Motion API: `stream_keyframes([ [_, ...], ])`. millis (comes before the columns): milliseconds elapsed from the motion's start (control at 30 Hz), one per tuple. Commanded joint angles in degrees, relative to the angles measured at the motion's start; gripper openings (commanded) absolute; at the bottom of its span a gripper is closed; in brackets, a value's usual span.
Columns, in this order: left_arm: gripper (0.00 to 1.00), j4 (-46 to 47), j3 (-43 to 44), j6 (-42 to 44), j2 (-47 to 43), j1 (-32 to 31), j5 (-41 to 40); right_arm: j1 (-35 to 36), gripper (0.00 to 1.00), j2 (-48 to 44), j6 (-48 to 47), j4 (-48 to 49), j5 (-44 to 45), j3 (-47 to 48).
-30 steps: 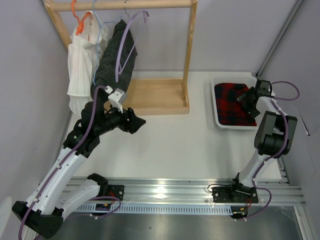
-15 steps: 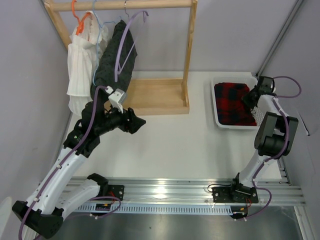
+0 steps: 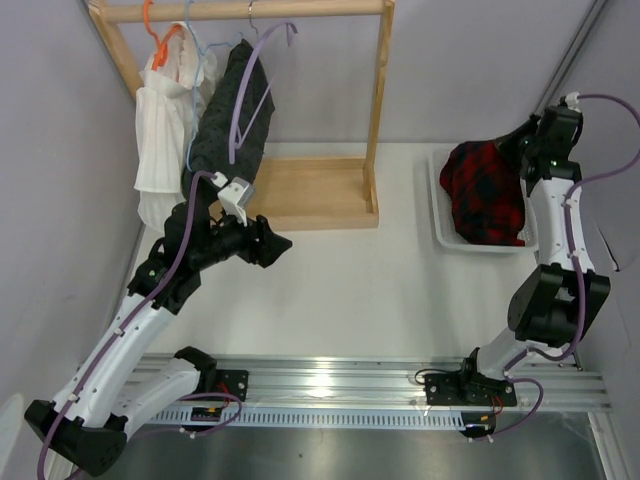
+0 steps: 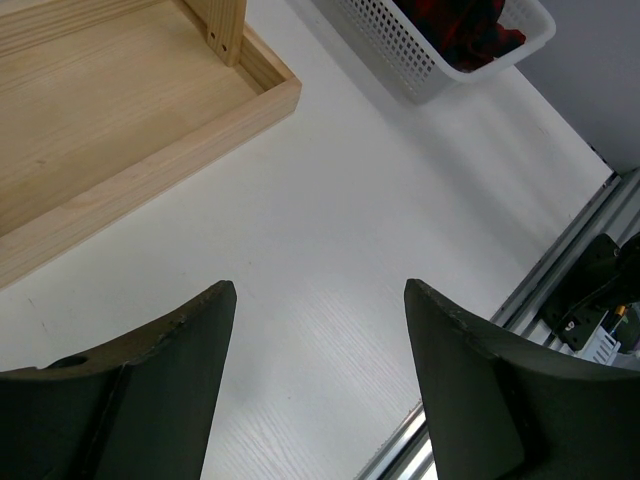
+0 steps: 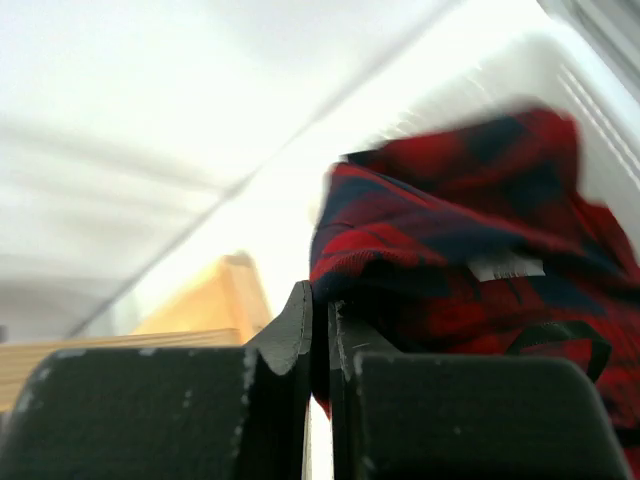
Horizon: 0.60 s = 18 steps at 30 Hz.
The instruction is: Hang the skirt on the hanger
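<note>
The red-and-black checked skirt point(image 3: 487, 190) hangs half lifted out of the white basket point(image 3: 442, 235) at the right. My right gripper point(image 3: 522, 143) is shut on its upper edge, and in the right wrist view the skirt point(image 5: 470, 250) is pinched between the closed fingers point(image 5: 290, 335). The lilac hanger point(image 3: 256, 85) hangs by its hook on the wooden rail, in front of the dark dotted garment. My left gripper point(image 3: 277, 243) stands open above the bare table near the rack's base, with nothing between its fingertips point(image 4: 210, 310).
A wooden clothes rack point(image 3: 377, 90) with a tray base point(image 3: 310, 190) stands at the back. On its rail hang a white pleated garment point(image 3: 160, 130) on an orange hanger point(image 3: 155, 35), a pale blue hanger point(image 3: 200, 60) and a dark dotted garment point(image 3: 225, 130). Walls close in left and right.
My right gripper closed on the skirt in the basket and rose toward the back wall, pulling the cloth up with it. The left arm has stayed still.
</note>
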Motion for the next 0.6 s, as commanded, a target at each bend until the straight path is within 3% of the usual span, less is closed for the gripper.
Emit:
stream_keyframes([
  [0,0.74,1.7,0.3,-0.7,0.2,-0.3,1.2,1.9,0.0,-5.3,-1.7,4.5,-1.8,7.7],
  [567,0.74,2.0,0.1,-0.2,0.7,-0.3,1.7,10.4,0.0,-6.3,-7.3,-1.9,4.1,39.3],
])
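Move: The right hand already pinches the gathered edge of the skirt. From it the purple hanger is some 56 cm to the left, about 3 cm back and 18 cm higher; the dark skirt hangs about 6 cm left of that hanger, 3 cm nearer the robot and 5 cm lower. The rack's right post is 33 cm left and 3 cm back of the hand, and the white basket is 24 cm below, 6 cm back. From the left hand the purple hanger lies 22 cm forward, 3 cm left, 18 cm up. Keep the right gripper shut on the skirt and raise it fast, about 26 cm straight up out of the basket, swinging it some 8 cm left towards the rack and easing it about 4 cm back late in the lift. Tip the fingers up about 30 degrees on the way, from slanting down to roughly level. ##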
